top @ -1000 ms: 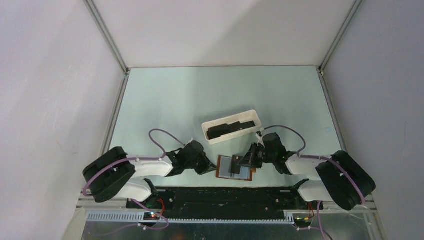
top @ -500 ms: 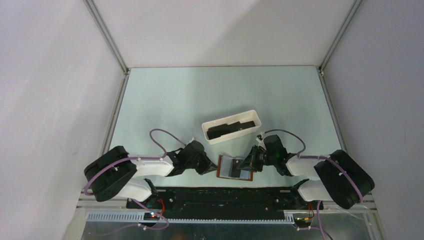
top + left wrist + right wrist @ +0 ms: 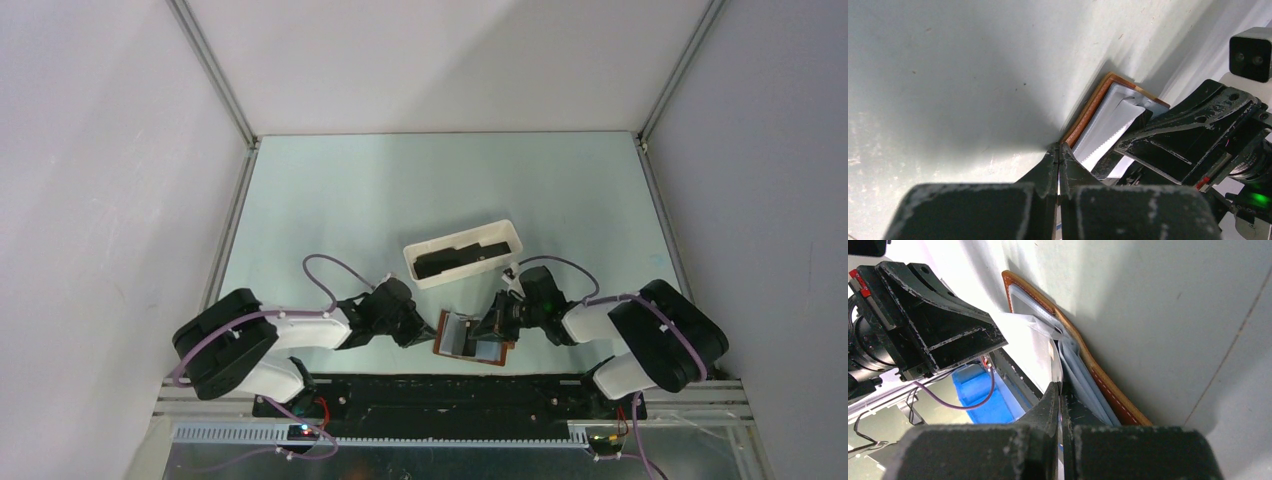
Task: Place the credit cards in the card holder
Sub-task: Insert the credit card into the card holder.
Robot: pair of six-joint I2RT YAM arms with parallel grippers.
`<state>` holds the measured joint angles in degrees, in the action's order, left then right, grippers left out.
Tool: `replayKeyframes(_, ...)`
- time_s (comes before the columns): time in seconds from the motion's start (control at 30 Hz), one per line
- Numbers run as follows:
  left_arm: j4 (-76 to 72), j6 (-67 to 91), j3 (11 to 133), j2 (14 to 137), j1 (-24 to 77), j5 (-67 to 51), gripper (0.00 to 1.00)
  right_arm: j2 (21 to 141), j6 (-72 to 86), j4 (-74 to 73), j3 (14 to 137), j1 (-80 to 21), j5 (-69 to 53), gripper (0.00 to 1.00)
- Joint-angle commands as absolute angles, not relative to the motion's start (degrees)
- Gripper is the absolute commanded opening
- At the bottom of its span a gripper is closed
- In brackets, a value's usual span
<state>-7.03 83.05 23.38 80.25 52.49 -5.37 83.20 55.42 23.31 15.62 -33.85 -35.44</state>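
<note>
The card holder (image 3: pixel 458 338) lies open near the table's front edge, brown outside (image 3: pixel 1108 390) with grey-blue pockets (image 3: pixel 1105 120). My left gripper (image 3: pixel 430 337) is shut, its tips (image 3: pixel 1058 146) pressed against the holder's left edge. My right gripper (image 3: pixel 487 328) reaches over the holder's right half, its shut tips (image 3: pixel 1058 385) at a pocket mouth. A dark credit card (image 3: pixel 1104 167) shows under those fingers, slanting into the pocket. More dark credit cards (image 3: pixel 455 258) lie in the white tray (image 3: pixel 512 235) behind.
The white tray stands just beyond the card holder, close to both wrists. The black base rail (image 3: pixel 450 395) runs along the near edge. White walls enclose the table on three sides. A blue bin (image 3: pixel 975 390) shows below the table edge.
My right gripper has turned slightly over the card holder, and the dark card that lay in plain sight on the pocket is now mostly hidden. The left arm has barely shifted.
</note>
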Motion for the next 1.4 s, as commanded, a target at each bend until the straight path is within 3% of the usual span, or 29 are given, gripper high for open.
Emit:
replayKeyframes(0.0, -6.24, 82.13, 24.10, 82.20, 52.91, -4.33, 0.00, 85.93, 54.51, 26.02, 16.08, -36.31, -31.50, 0.00)
replayKeyframes(0.1, -6.26, 82.59, 23.69, 81.61, 52.93, -4.01, 0.00, 85.91, 55.79, 28.88, 16.18, -36.91, -30.43, 0.03)
replayKeyframes(0.17, -6.32, 82.74, 23.44, 81.37, 52.90, -3.94, 0.00, 85.87, 56.59, 29.64, 16.51, -37.67, -29.98, 0.10)
replayKeyframes(0.23, -6.31, 82.81, 23.34, 81.12, 52.79, -4.00, 0.00, 85.98, 56.60, 28.85, 17.46, -38.76, -29.98, 0.18)
replayKeyframes(0.47, -6.30, 83.38, 21.83, 79.22, 51.99, -3.57, 0.00, 81.93, 54.58, 17.45, 20.84, -39.92, -28.65, 0.61)
replayKeyframes(0.6, -6.33, 83.38, 21.41, 78.84, 51.67, -3.39, 0.00, 77.70, 51.74, 7.02, 23.20, -40.17, -26.25, 0.74)
replayKeyframes(1.27, -8.25, 76.16, 27.14, 81.04, 51.15, -6.03, 0.00, 71.79, 36.90, -21.76, 35.63, -42.07, -17.15, 0.90)
replayKeyframes(1.37, -9.19, 73.70, 28.54, 81.14, 51.12, -6.96, 0.12, 70.34, 34.97, -25.83, 38.55, -42.24, -16.23, 0.91)
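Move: The black credit card, already part-way into the clear sleeve, lies right at the right hand's closed fingers, its middle about 1 cm back and 1 cm lower. The open card holder's middle is roughly there too, about 1 cm back and 1 cm below; the white box is some 15 cm ahead and 2 cm left, at about finger height. From the left hand, the card is about 6 cm to the right and 1 cm back. The card and its sleeve are let go as the right fingers go from shut to wide open, the hand sliding about 3 cm left and rising nearly as much. It then comes back some 4 cm to the right over the card holder, staying raised, fingers tilting about 20 degrees more steeply down. The left hand, still shut, comes free of the holder's left edge, easing 1 cm forward. ##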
